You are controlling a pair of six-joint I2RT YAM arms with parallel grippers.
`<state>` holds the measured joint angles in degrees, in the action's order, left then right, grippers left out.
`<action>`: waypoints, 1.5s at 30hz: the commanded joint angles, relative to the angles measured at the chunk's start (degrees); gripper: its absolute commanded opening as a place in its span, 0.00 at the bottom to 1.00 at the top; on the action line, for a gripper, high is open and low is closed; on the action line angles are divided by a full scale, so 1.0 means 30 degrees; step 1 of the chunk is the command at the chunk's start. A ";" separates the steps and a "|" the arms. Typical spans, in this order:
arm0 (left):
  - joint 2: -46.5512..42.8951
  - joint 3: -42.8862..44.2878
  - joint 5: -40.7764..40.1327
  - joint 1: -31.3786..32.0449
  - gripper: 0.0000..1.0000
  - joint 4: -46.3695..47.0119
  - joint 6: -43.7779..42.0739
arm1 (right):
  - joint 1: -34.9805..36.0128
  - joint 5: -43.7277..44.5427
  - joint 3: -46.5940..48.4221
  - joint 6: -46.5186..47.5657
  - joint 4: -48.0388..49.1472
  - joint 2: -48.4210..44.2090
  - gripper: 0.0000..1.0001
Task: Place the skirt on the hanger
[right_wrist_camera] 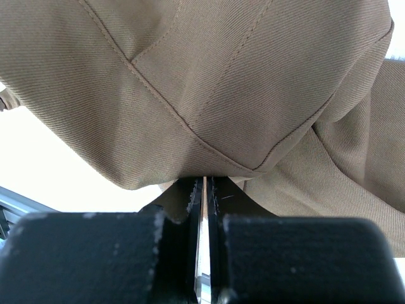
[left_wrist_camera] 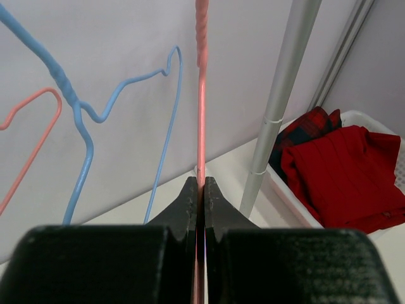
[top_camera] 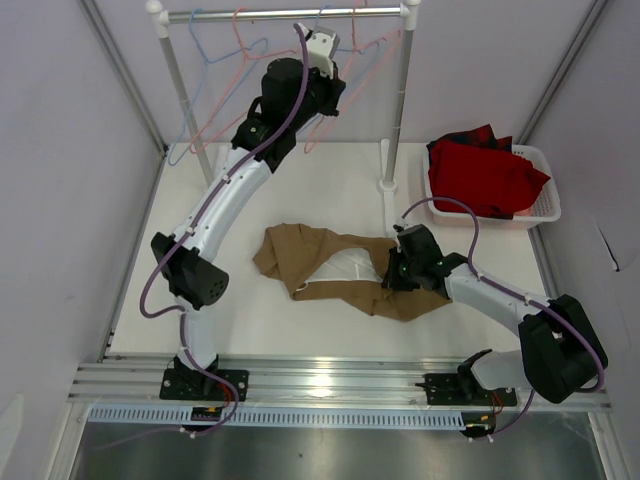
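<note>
High at the back, my left gripper (top_camera: 333, 88) (left_wrist_camera: 201, 189) is at the clothes rail, shut on the thin salmon-pink wire of the hanger (left_wrist_camera: 201, 120) (top_camera: 316, 138). The wire runs straight up between the jaws. The tan-brown skirt (top_camera: 320, 262) lies crumpled on the white table, a pale lining showing at its middle. My right gripper (top_camera: 390, 270) (right_wrist_camera: 204, 185) is low at the skirt's right end, shut on a fold of the skirt (right_wrist_camera: 221, 82), whose cloth fills the right wrist view.
Light blue hangers (left_wrist_camera: 81, 130) and another pink one (left_wrist_camera: 35, 136) hang on the rail (top_camera: 290, 13) left of the held hanger. The rack's right pole (top_camera: 397, 110) (left_wrist_camera: 281, 107) stands close by. A white basket (top_camera: 545, 190) holding red cloth (left_wrist_camera: 348, 174) sits at the back right.
</note>
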<state>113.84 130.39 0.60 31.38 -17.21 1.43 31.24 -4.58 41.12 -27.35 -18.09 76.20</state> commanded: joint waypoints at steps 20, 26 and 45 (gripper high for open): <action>-0.3696 -0.2619 0.0327 0.0030 0.00 0.1371 -0.0419 | -0.0102 0.0032 0.0208 0.0388 -0.0035 -0.0440 0.00; -0.4811 -0.4230 0.0473 0.0147 0.00 0.1518 -0.1092 | -0.0132 0.0120 0.0354 0.0505 -0.0240 -0.0382 0.00; -1.1898 -1.3077 0.1909 0.0790 0.00 0.1225 0.0166 | -0.0424 0.0061 0.2024 0.1090 -0.2408 -0.0646 0.00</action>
<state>82.96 95.50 4.78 32.49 -16.23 0.14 30.41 -4.58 44.58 -25.34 -23.53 75.61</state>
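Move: The left hand already grips the right-hand pink hanger high over the table. The brown skirt it is meant for lies with its middle about 24 cm back, straight below the hand's line and some 41 cm down. A blue hanger hangs roughly 5 cm to the left and 3 cm farther out; the rack's right post stands about 10 cm to the right, level with the hand. From the right hand, pinching the skirt, its middle is about 8 cm left, 1 cm ahead and 3 cm below. Still pinching the pink hanger, the left hand lifts it 2 to 3 cm clear of the rack's bar, then draws it back towards the skirt, slowly at first and then faster, about 12 cm back and 5 cm left; it dips and rises once more on the way and ends near its starting height. The right hand keeps its pinch on the skirt almost in place, rising about a centimetre at the end. ##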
